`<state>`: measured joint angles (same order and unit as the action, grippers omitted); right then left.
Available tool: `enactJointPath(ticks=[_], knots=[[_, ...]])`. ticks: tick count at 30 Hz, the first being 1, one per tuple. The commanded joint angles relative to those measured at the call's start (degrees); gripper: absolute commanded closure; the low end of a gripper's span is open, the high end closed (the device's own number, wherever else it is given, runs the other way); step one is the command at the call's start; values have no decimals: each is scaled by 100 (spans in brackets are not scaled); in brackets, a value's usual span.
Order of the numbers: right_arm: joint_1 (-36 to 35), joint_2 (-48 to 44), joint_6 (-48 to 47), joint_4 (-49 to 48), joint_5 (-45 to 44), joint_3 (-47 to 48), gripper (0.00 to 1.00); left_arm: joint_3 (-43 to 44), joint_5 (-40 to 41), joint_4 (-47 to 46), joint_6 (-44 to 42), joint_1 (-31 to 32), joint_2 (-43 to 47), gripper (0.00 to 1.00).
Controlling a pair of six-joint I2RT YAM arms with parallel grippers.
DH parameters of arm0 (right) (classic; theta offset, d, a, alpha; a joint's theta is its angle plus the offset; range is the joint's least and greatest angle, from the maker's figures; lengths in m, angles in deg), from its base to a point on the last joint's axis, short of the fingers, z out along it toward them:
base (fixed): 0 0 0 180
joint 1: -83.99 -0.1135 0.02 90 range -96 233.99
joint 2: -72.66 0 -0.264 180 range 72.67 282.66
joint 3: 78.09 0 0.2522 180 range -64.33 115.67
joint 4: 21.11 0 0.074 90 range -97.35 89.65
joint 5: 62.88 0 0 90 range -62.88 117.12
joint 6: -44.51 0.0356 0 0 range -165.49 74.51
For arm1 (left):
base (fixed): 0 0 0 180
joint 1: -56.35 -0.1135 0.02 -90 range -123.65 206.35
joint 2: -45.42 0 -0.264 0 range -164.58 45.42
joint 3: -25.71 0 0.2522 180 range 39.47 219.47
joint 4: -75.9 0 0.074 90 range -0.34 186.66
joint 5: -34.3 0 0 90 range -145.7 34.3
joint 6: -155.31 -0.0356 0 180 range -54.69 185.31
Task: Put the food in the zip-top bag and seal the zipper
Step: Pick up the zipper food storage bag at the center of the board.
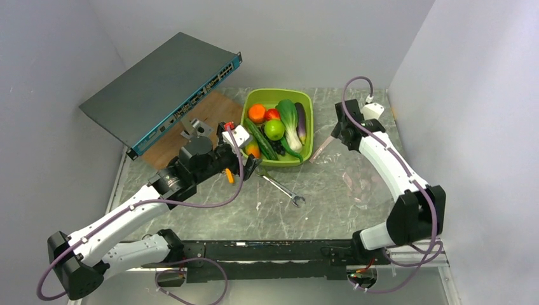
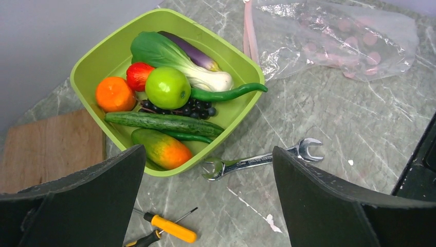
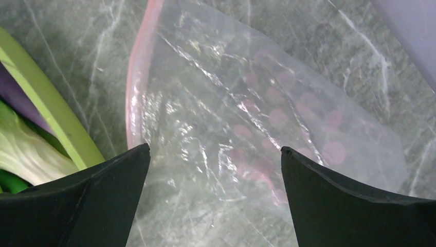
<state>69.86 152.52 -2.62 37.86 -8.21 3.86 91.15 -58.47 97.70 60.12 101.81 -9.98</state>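
Observation:
The food sits in a lime-green tub [image 2: 82, 67]: a round green fruit [image 2: 167, 87], a red tomato [image 2: 139, 75], an orange [image 2: 114, 94], dark grapes [image 2: 198, 108], a long cucumber [image 2: 164, 122], bok choy [image 2: 175, 59] and a purple eggplant [image 2: 193, 51]. The clear zip-top bag [image 3: 247, 103] lies flat on the table right of the tub, and its pink zipper [image 3: 134, 87] faces the tub. My left gripper [image 2: 208, 150] hovers open at the tub's near corner. Above the bag, my right gripper [image 3: 216, 149] hangs open and holds nothing.
A silver wrench [image 2: 262, 160] lies on the marble table just in front of the tub, with an orange-handled screwdriver [image 2: 169, 228] under my left gripper. A wooden board [image 1: 191, 127] and a tilted network switch [image 1: 159, 89] stand at the back left. Grey walls enclose the table.

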Motion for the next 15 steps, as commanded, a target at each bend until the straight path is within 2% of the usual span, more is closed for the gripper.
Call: enactJointPath(ticks=[1,10,15], knots=[[-4,661,125,-60,-205,782,0,259,251,-128,-127,94,66,1],[7,2940,-238,545,-552,2686,0,235,259,-145,-231,113,65,1],[2,3803,-564,631,-612,3243,0,230,530,-147,-324,108,10,1]])
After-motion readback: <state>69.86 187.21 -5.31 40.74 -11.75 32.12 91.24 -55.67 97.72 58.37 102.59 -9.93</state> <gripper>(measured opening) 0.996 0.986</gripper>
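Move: The zip-top bag lies flat beneath the right hand, its middle level with it or 1 cm ahead, about 6 cm to the right and 15 cm down; the far end of its pink zipper is roughly 15 cm ahead and 2 cm right. The green basket's middle stands some 15 cm ahead and 22 cm left of this hand, the wrench about 9 cm back and 19 cm left. From the left hand the bag lies around 8 cm ahead, 36 cm right and 26 cm below. Forward over the bag, along beside the pink zipper towards its far end, the right hand sweeps about 11 cm, first nearly level, then sinking some 5 cm as it slows. The fingers tip some 10 degrees further down and stay wide open, still clear of the bag. ##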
